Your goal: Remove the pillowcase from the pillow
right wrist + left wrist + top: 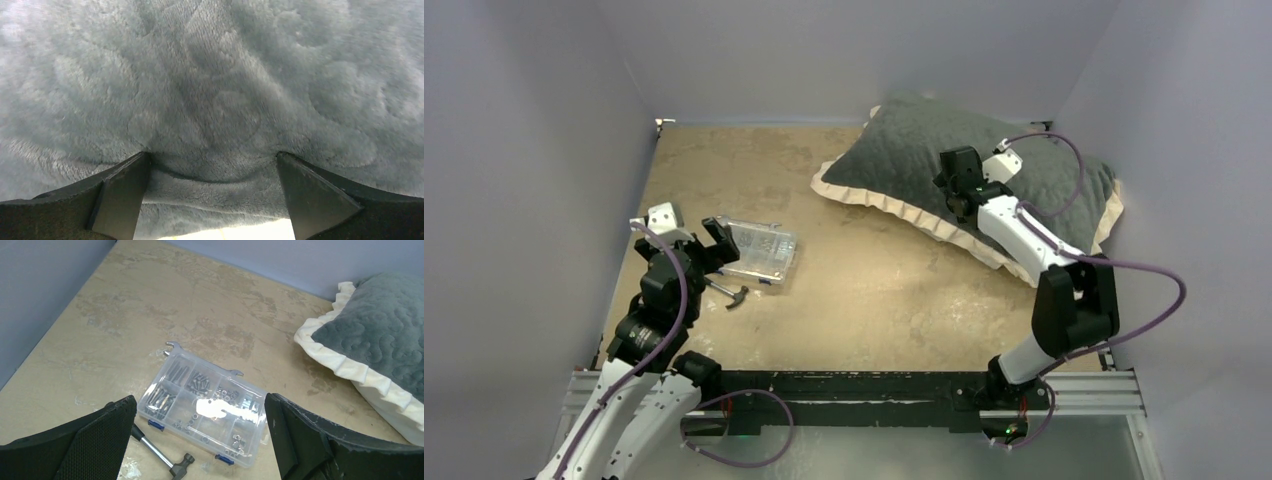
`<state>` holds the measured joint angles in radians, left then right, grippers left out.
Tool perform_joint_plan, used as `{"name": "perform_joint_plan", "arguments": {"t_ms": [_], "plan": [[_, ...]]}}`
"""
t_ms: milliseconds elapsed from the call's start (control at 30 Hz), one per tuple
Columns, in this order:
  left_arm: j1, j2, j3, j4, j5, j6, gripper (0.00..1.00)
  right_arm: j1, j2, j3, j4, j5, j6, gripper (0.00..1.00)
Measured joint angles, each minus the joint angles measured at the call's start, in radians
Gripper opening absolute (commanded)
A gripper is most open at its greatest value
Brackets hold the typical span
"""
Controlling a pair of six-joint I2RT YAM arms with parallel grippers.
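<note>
The pillowcase (894, 150) lies plump at the back right, dark grey quilted side up, with its cream frill (894, 207) along the near edge. The pillow is hidden inside it. My right gripper (951, 187) is open, its fingertips pressed down into the grey fabric (210, 75), and a fold of it bulges between the fingers (120, 195). The right gripper (212, 159) is not closed on the fold. My left gripper (717, 240) is open and empty, hovering at the left over a clear box. From the left wrist view the pillowcase (380, 335) is at the far right.
A clear plastic parts box (761, 250) with screws and nuts lies at the left, under my left gripper (199, 402). A small hammer (729, 293) lies at its near side and a wrench (172, 346) sticks out beneath it. Grey walls close in the left, back and right.
</note>
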<state>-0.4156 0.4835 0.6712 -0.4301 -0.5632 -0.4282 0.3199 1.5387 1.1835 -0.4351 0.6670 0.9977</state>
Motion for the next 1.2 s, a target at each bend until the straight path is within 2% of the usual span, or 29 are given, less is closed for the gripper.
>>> {"name": "perform_joint_plan", "arguments": {"t_ms": [133,200,233,333,367,400,633,933,1200], "plan": [[0.000,0.002,0.000,0.008,0.009,0.000,0.99,-0.013,0.079,0.000,0.044,-0.001,-0.014,0.95],[0.000,0.005,0.000,0.014,0.011,0.000,0.99,-0.013,0.101,-0.003,0.079,-0.004,-0.034,0.87],[0.000,0.008,0.000,0.019,0.013,0.001,0.99,-0.013,0.110,-0.008,0.107,-0.006,-0.045,0.79],[0.000,0.017,0.000,0.023,0.018,0.001,0.99,-0.013,0.134,-0.021,0.166,-0.024,-0.088,0.32],[0.000,0.019,0.000,0.023,0.018,0.001,0.99,-0.013,0.145,-0.023,0.187,-0.035,-0.103,0.13],[0.000,0.019,0.000,0.023,0.019,0.001,0.99,-0.013,0.157,-0.023,0.208,-0.046,-0.120,0.00],[0.001,0.017,0.000,0.025,0.021,0.001,0.99,-0.013,0.171,0.001,0.253,-0.129,-0.207,0.00],[0.046,0.022,-0.003,0.035,0.063,0.001,0.99,0.014,0.071,0.152,0.221,-0.326,-0.304,0.00],[0.063,0.025,-0.013,0.049,0.099,0.001,0.99,0.121,0.048,0.180,0.223,-0.481,-0.290,0.00]]}}
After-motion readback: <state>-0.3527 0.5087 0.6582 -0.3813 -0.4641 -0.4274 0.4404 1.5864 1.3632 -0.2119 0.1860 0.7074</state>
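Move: About 4 cm ahead of the right hand, 2 cm to its left and 5 cm below is the patch of grey pillowcase to be gripped. The case's cream ruffle, at its nearest edge, runs some 8 cm back and 5 cm left of this hand, roughly 10 cm lower; the pillow's left corner is about 35 cm left, level ahead and 12 cm below. From the left hand the patch lies about 20 cm ahead, 53 cm right and 13 cm below. Pressing down and forward about 5 cm each way into the soft top, the right hand shuts its open fingers and pinches a fold of the grey case. Keeping that hold, it lifts some 13 cm while swinging left about 15 cm, drawing slightly back at the end and turning roughly 40 degrees counter-clockwise. ##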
